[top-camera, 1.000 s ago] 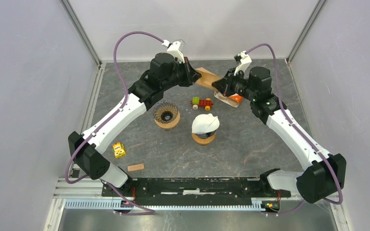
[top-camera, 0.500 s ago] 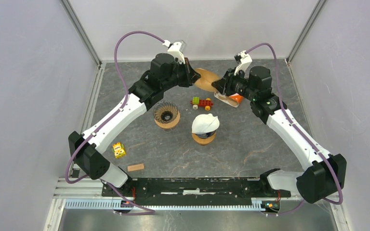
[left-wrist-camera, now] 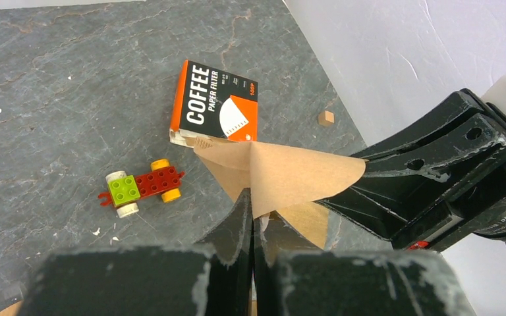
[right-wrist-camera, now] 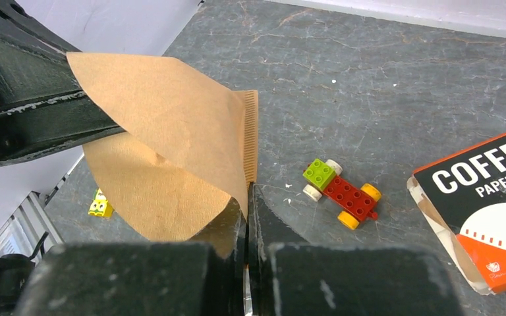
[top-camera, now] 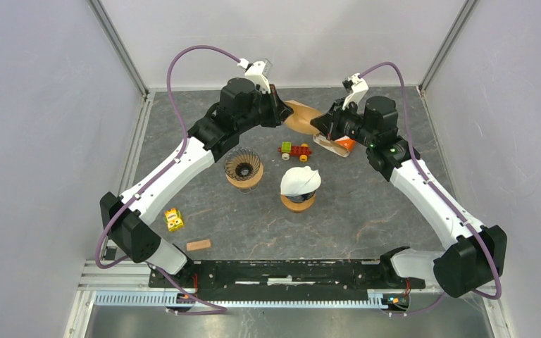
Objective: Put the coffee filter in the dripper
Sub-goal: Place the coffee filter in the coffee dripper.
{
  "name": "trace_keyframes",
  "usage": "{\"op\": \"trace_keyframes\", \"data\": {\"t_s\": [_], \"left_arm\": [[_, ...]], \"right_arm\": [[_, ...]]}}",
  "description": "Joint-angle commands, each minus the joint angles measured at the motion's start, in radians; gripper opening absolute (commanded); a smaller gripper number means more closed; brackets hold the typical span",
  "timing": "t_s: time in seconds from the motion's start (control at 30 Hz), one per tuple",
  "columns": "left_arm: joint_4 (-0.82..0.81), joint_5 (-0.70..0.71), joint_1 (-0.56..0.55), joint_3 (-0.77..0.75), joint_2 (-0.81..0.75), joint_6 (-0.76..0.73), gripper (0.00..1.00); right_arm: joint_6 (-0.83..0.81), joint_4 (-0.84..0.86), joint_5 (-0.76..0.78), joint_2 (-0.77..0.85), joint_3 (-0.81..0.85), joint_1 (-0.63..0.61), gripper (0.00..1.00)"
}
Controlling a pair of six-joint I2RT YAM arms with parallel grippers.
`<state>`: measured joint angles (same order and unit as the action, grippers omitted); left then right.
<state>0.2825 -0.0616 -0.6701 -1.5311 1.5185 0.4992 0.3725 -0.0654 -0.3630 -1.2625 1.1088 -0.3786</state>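
Observation:
A brown paper coffee filter [top-camera: 299,116] hangs in the air at the back of the table, pinched from both sides. My left gripper [top-camera: 282,111] is shut on its left edge and my right gripper [top-camera: 317,121] is shut on its right edge. The left wrist view has the coffee filter [left-wrist-camera: 290,174] bulging open above the left gripper [left-wrist-camera: 252,204]. From the right wrist, the coffee filter [right-wrist-camera: 165,138] rises from the right gripper [right-wrist-camera: 246,197] at its ribbed seam. An empty dark dripper [top-camera: 243,167] on a wooden ring stands below and left of the filter.
A second dripper [top-camera: 300,184] holds a white filter. An orange and black filter box [top-camera: 338,144] lies under the right gripper. A red Lego car [top-camera: 294,150] sits between box and drippers. A yellow toy [top-camera: 174,220] and a wooden block [top-camera: 198,245] lie near the left arm.
The coffee filter, flat and stretched a second ago, now bows into a rounded, opened shape between the two grippers. Both arms have barely moved.

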Motion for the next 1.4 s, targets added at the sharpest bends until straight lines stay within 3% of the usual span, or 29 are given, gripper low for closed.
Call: {"op": "trace_keyframes", "data": {"t_s": [0.0, 0.1, 0.2, 0.37, 0.53, 0.7, 0.87, 1.17, 1.37], "left_arm": [[-0.031, 0.002, -0.005, 0.01, -0.018, -0.043, 0.02], [-0.031, 0.005, -0.005, 0.015, -0.022, -0.048, 0.02], [-0.032, 0.0, -0.005, 0.017, -0.026, -0.049, 0.02], [-0.036, -0.005, -0.005, 0.015, -0.023, -0.038, 0.02], [-0.01, 0.029, -0.002, 0.001, -0.025, -0.068, 0.02], [0.063, 0.078, -0.002, -0.018, -0.039, -0.175, 0.02], [0.17, 0.116, 0.02, -0.023, -0.079, -0.279, 0.02], [0.562, -0.148, 0.234, -0.126, -0.098, -0.332, 0.02], [0.638, -0.204, 0.277, -0.033, -0.155, -0.366, 0.02]], "right_arm": [[-0.013, 0.021, 0.002, 0.011, 0.052, 0.003, 0.0], [-0.019, 0.024, 0.006, 0.015, 0.053, 0.004, 0.03], [-0.017, 0.02, 0.01, 0.011, 0.057, 0.003, 0.23], [-0.011, 0.023, 0.009, 0.004, 0.055, 0.003, 0.38], [-0.037, 0.024, 0.007, 0.019, 0.06, 0.003, 0.66], [-0.091, 0.036, -0.082, 0.042, 0.078, 0.003, 0.84], [-0.23, -0.004, -0.175, 0.049, 0.104, -0.01, 0.9], [-0.645, -0.162, -0.123, 0.062, 0.224, -0.136, 0.92], [-0.757, -0.232, -0.148, -0.008, 0.288, -0.222, 0.93]]}}
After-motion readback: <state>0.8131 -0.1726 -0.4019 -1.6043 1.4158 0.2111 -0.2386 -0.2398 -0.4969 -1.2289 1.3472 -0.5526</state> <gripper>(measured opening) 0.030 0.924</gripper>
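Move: Some 13 cm to the left of the left hand, about 9 cm back and 13 cm below, stands the empty wire dripper in its wooden ring. The dripper with the white filter is about 14 cm back and 3 cm right, equally low; the toy car sits roughly 1 cm ahead, 3 cm right and 24 cm down. From the right hand, the wire dripper lies about 20 cm left, 9 cm back and 9 cm below. Letting go of the brown coffee filter, the right hand opens wide, then rises about 8 cm while drawing back and left, fingers tipping up some 30 degrees. The left hand keeps its pinch on the filter's edge, dips slightly, waits for that release, then swings 13–14 cm left and a little down towards the wire dripper, rolling its left side up about 20 degrees. ##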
